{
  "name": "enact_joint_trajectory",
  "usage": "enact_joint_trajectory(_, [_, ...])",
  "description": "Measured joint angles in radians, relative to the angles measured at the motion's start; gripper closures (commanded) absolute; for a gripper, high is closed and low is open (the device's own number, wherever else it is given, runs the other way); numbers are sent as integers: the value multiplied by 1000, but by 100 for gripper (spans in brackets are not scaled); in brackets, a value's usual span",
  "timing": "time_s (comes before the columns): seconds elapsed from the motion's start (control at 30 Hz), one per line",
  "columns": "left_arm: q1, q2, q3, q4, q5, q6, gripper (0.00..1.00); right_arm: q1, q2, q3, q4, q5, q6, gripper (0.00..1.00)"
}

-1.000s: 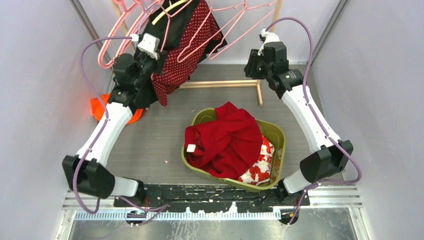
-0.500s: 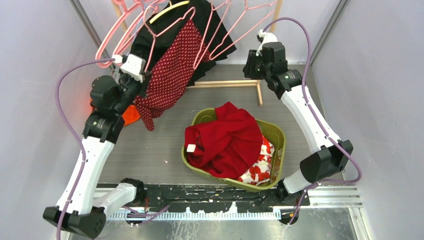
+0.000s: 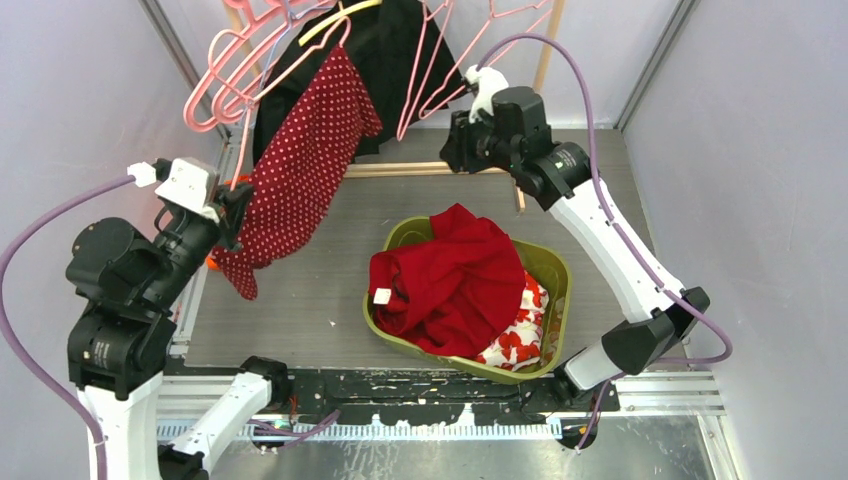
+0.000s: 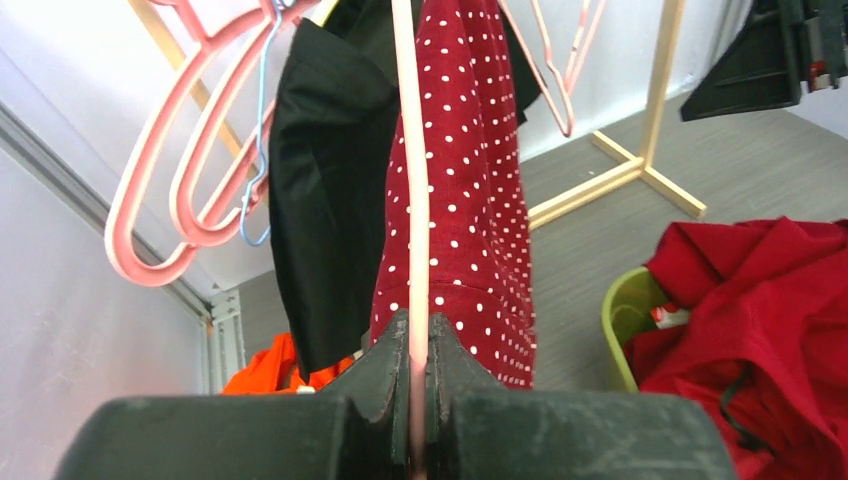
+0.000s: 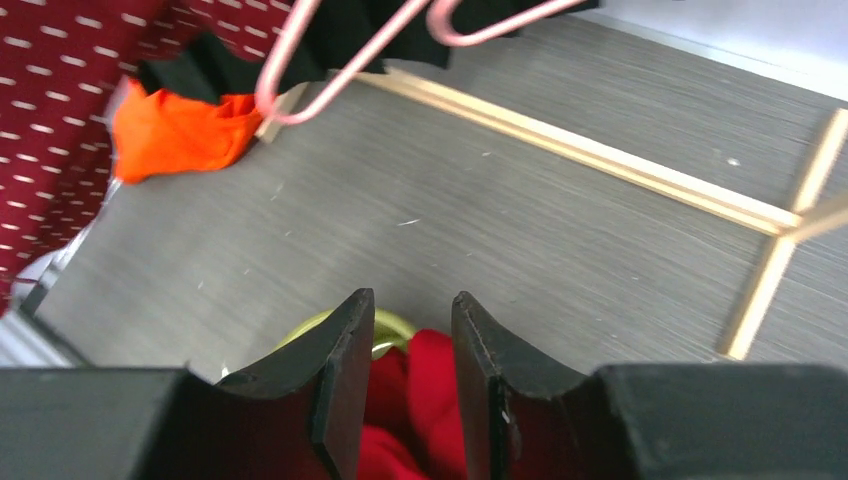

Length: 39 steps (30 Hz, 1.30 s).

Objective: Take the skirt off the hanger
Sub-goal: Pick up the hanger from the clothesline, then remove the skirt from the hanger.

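The skirt [image 3: 300, 170] is dark red with white dots and hangs from a pink hanger [image 4: 410, 190], stretched out to the left of the rack. My left gripper [image 3: 228, 200] is shut on that hanger's thin pink bar, which runs straight up between its fingertips in the left wrist view, the skirt [image 4: 480, 180] draped just behind it. My right gripper [image 3: 455, 140] hovers by the rack's right side, open, with nothing between its fingers [image 5: 340, 340]. The skirt's edge [image 5: 50, 100] fills the left of the right wrist view.
A green basket [image 3: 555, 270] of red garments sits mid-floor. A black garment [image 3: 390, 50] and several empty pink hangers [image 3: 225, 80] hang on the wooden rack, whose base bar [image 3: 440, 168] lies on the floor. An orange cloth [image 5: 175, 130] lies at the left wall.
My left arm has swung left and toward the near side, pulling the hanger and skirt away from the rack. My right gripper has moved left toward the hangers, still open.
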Motion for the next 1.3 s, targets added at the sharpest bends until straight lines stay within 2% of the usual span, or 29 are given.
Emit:
enact_joint_trajectory(0.27, [0,0,43,-118,103,-61,100,158,-2,82,-55,-47,-20,57])
enact_joint_trajectory(0.47, [-1,0,48,-137,143,-100,100,218,-21,47,-25,-61,2,54])
enact_joint_trajectory(0.63, [-10,-3,54,-135,157,-121,100,259,-29,-38,55,-72,32,51])
enact_joint_trajectory(0.83, [-31,-3,76,-151,162,-138,100,279,-5,-47,174,-76,31,48])
enact_joint_trajectory(1.1, [-48,-30,100,-153,155,-137,100,279,39,-58,366,-80,-1,36])
enact_joint_trajectory(1.3, [-52,-34,100,-169,136,-134,100,279,41,-92,446,-84,-33,31])
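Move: The dotted skirt hangs from the pink hanger that the left hand grips by its hook, its middle about 27 cm left and 4 cm back of the right hand, only slightly higher. From the left hand it lies some 16 cm ahead, 10 cm right and 10 cm below. Counted from the right hand, the black garment is roughly 17 cm ahead and 17 cm left; the green basket sits about 30 cm below, 13 cm back and 2 cm left. The skirt on its hanger is drawn about 5 cm back and a little right by the left hand, which keeps its closed grip on the hook and turns about 10 degrees clockwise. The right hand sweeps some 14 cm left towards the skirt's right edge, first also back about 8 cm, then slightly forward and up, swinging counter-clockwise by 20 degrees, lifting its fingertips towards level and opening wider. ##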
